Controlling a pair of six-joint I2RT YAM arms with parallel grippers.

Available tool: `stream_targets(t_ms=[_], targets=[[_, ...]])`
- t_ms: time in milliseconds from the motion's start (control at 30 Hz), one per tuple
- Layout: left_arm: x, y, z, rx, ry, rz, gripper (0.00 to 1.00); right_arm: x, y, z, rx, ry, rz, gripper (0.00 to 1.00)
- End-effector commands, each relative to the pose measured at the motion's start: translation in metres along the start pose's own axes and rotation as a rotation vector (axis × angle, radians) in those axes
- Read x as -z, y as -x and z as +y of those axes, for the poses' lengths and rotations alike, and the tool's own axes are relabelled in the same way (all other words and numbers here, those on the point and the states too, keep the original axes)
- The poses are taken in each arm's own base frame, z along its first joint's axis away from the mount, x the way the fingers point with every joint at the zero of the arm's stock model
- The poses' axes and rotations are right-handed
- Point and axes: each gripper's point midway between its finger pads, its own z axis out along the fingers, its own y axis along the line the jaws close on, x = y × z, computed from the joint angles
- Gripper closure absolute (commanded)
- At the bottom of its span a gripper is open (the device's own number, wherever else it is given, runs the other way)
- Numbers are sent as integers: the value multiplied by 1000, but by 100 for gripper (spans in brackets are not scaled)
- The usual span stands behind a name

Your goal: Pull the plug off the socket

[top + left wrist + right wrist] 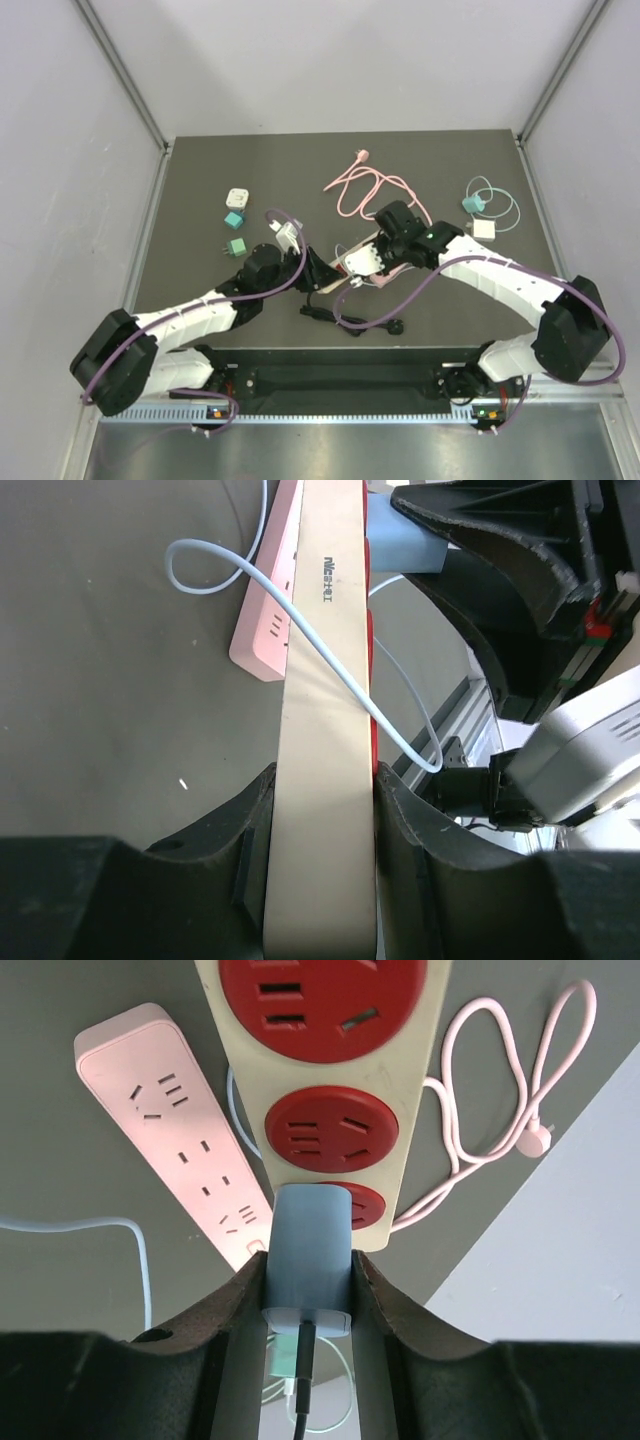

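Observation:
A cream power strip with round red sockets lies between both arms at the table's middle. My left gripper is shut on its socket face and back at one end. A blue-grey plug with a black cable at its back sits in the end red socket. My right gripper is shut on the plug, one finger against each side. In the left wrist view the plug shows at the strip's far end with the right gripper's fingers around it.
A pink power strip lies beside the cream one, its coiled pink cable behind. A thin white cable crosses the cream strip. Small adapters sit at the left, chargers at the right. A black cable lies near the front edge.

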Motion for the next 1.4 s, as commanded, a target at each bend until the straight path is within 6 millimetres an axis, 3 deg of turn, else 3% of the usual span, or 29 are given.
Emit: stream_targets(t_ms=[0, 33, 67, 100, 167, 300, 433, 667, 800, 900, 933, 1000, 1033, 1100, 1133, 1267, 1367], targets=[[-2, 48, -15, -62, -2, -181, 100, 32, 31, -45, -65, -120, -208, 100], [0, 48, -14, -64, -1, -185, 100, 35, 27, -46, -53, -125, -231, 100], [3, 50, -12, -64, 0, -196, 100, 37, 9, -47, -85, -129, -233, 100], [4, 47, -7, -59, 8, -190, 100, 42, 12, -45, -88, -123, -295, 100], [7, 49, -4, -53, 4, -193, 100, 44, -3, -44, -109, -131, -311, 100], [8, 49, -2, -44, 1, -192, 100, 41, -5, -33, -127, -108, -357, 100], [5, 50, 2, -44, 24, -186, 100, 46, 6, -38, -174, -120, -335, 100], [-11, 50, 15, -41, 87, -153, 100, 52, 77, -47, -63, -109, -240, 100], [-14, 48, 21, -36, 103, -142, 100, 45, 83, -51, -55, -107, -222, 100], [-11, 47, 24, -39, 113, -150, 100, 49, 66, -52, -58, -126, -190, 100], [-9, 47, 24, -41, 112, -157, 100, 50, 49, -53, -86, -134, -166, 100], [-7, 47, 26, -41, 114, -157, 100, 59, 43, -51, -89, -144, -227, 100], [-5, 48, 26, -42, 112, -161, 100, 59, 24, -48, -124, -144, -211, 100], [-4, 48, 26, -40, 105, -163, 100, 67, 15, -47, -129, -166, -250, 100], [-3, 49, 26, -38, 100, -165, 100, 68, 1, -46, -158, -172, -241, 100], [-2, 51, 26, -33, 95, -168, 100, 68, -14, -39, -194, -177, -272, 100], [-2, 52, 27, -30, 104, -172, 100, 70, -9, -39, -192, -177, -296, 100]])
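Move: The right hand already pinches the blue plug, with its socket some 3 cm below and about 1 cm ahead and 1 cm left. The pink strip lies roughly 3 cm back, 3 cm right and 11 cm below this hand; the pink cord's loops are 14 cm ahead, straight on, 12 cm below. From the left hand, gripping the cream strip's near end, the blue plug is about 7 cm forward, 10 cm right and 2 cm lower; the black cable bundle lies 8 cm back, 4 cm right and 12 cm below. Keep the right fingers pinched on the blue plug and work it against the held strip: lift while tilting the hand's left side up some 15 degrees, roll back as far with a slight sink, then lift and tilt up again, rising about 5 cm in all. Hold the strip's end with the left gripper, letting it rise, dip and rise about 2.5 cm net, easing slightly forward. ##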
